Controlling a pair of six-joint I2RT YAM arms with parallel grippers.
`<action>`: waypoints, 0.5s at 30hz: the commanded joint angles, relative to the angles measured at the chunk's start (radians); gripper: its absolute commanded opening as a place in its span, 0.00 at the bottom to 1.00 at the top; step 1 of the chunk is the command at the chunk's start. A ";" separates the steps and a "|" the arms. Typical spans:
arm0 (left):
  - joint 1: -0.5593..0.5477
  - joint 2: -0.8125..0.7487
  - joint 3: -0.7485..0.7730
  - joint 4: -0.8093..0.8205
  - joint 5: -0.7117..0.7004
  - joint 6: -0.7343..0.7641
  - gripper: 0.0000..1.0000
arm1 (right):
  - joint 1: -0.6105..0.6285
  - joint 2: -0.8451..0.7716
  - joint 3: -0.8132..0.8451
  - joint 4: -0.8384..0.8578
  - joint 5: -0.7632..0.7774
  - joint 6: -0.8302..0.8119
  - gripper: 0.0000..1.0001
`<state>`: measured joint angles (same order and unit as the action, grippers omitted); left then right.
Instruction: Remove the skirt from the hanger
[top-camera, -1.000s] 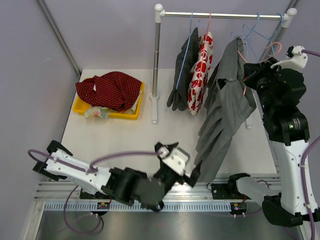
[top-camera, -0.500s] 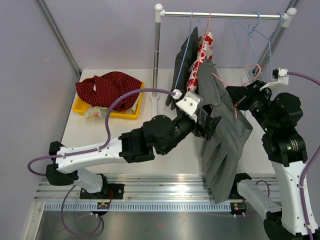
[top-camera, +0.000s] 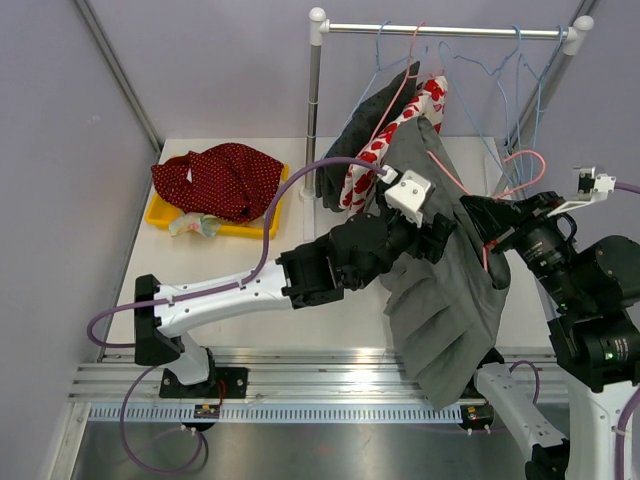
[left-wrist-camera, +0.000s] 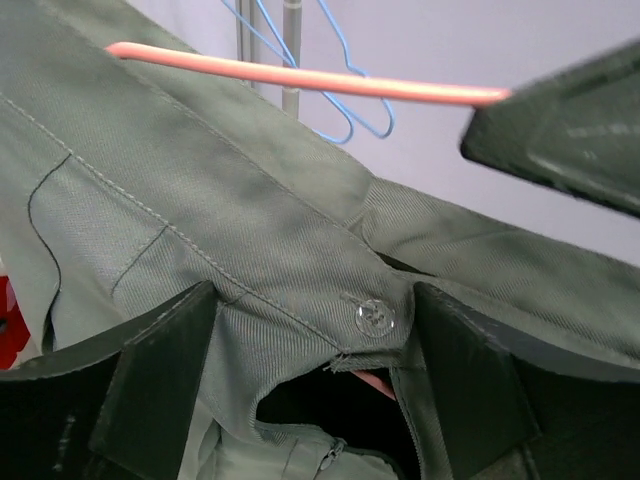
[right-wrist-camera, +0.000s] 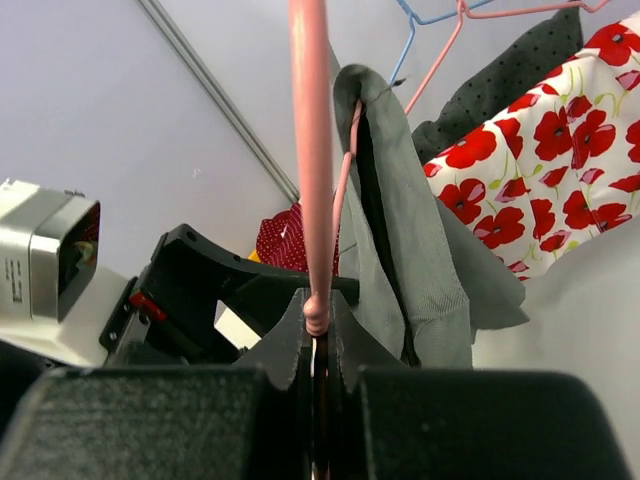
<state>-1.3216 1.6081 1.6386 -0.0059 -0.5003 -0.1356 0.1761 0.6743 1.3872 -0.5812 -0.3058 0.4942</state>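
The grey-green skirt (top-camera: 450, 300) hangs from a pink wire hanger (top-camera: 450, 175), held off the rail above the table's front right. My right gripper (top-camera: 495, 228) is shut on the hanger's wire (right-wrist-camera: 310, 150), pinched at the fingertips (right-wrist-camera: 318, 320). The skirt (right-wrist-camera: 400, 200) droops over the hanger just beyond. My left gripper (top-camera: 443, 238) is at the skirt's waist. In the left wrist view its open jaws (left-wrist-camera: 310, 335) straddle the buttoned waistband (left-wrist-camera: 375, 318), one finger (left-wrist-camera: 160, 370) on each side. The pink hanger (left-wrist-camera: 300, 78) crosses above.
A clothes rail (top-camera: 440, 30) on a post (top-camera: 313, 120) carries a red-poppy garment (top-camera: 385, 140), a dark dotted garment (top-camera: 355, 135) and bare blue hangers (top-camera: 500, 80). A yellow tray (top-camera: 160, 215) at back left holds a red dotted cloth (top-camera: 220, 175).
My left arm moved back over the table to the skirt's waist, and its jaws narrowed slightly. My right arm drew the hanger and skirt away from the rail, forward.
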 joint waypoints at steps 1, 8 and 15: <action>0.042 0.021 0.069 0.067 -0.052 0.005 0.77 | 0.013 -0.042 0.052 0.027 -0.134 0.056 0.00; 0.042 0.016 0.092 0.052 -0.069 0.033 0.10 | 0.013 -0.068 -0.014 0.030 -0.144 0.058 0.00; 0.042 0.032 0.133 0.044 -0.037 0.064 0.00 | 0.013 -0.090 -0.037 0.024 -0.139 0.047 0.00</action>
<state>-1.2984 1.6283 1.7058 -0.0162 -0.5236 -0.1040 0.1768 0.6083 1.3411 -0.5922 -0.3534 0.5045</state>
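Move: The skirt's waistband by the button is already between my open left fingers, about 1 cm ahead and 1 cm above my left hand. From my right hand, already shut on the pink hanger, that spot is some 2 cm ahead, 5 cm left and 4 cm lower. The poppy garment hangs about 17 cm ahead of my left hand and 6 cm left, roughly level; the dark grey garment hangs about 20 cm ahead and 12 cm left, also about level. I shut my left fingers all the way on the skirt's waistband near the button, pinching the cloth while that hand eases up about 2 cm and forward roughly 1.5 cm. My right hand keeps its hold on the pink hanger and draws it back about 2 cm, at the end sinking slightly. ##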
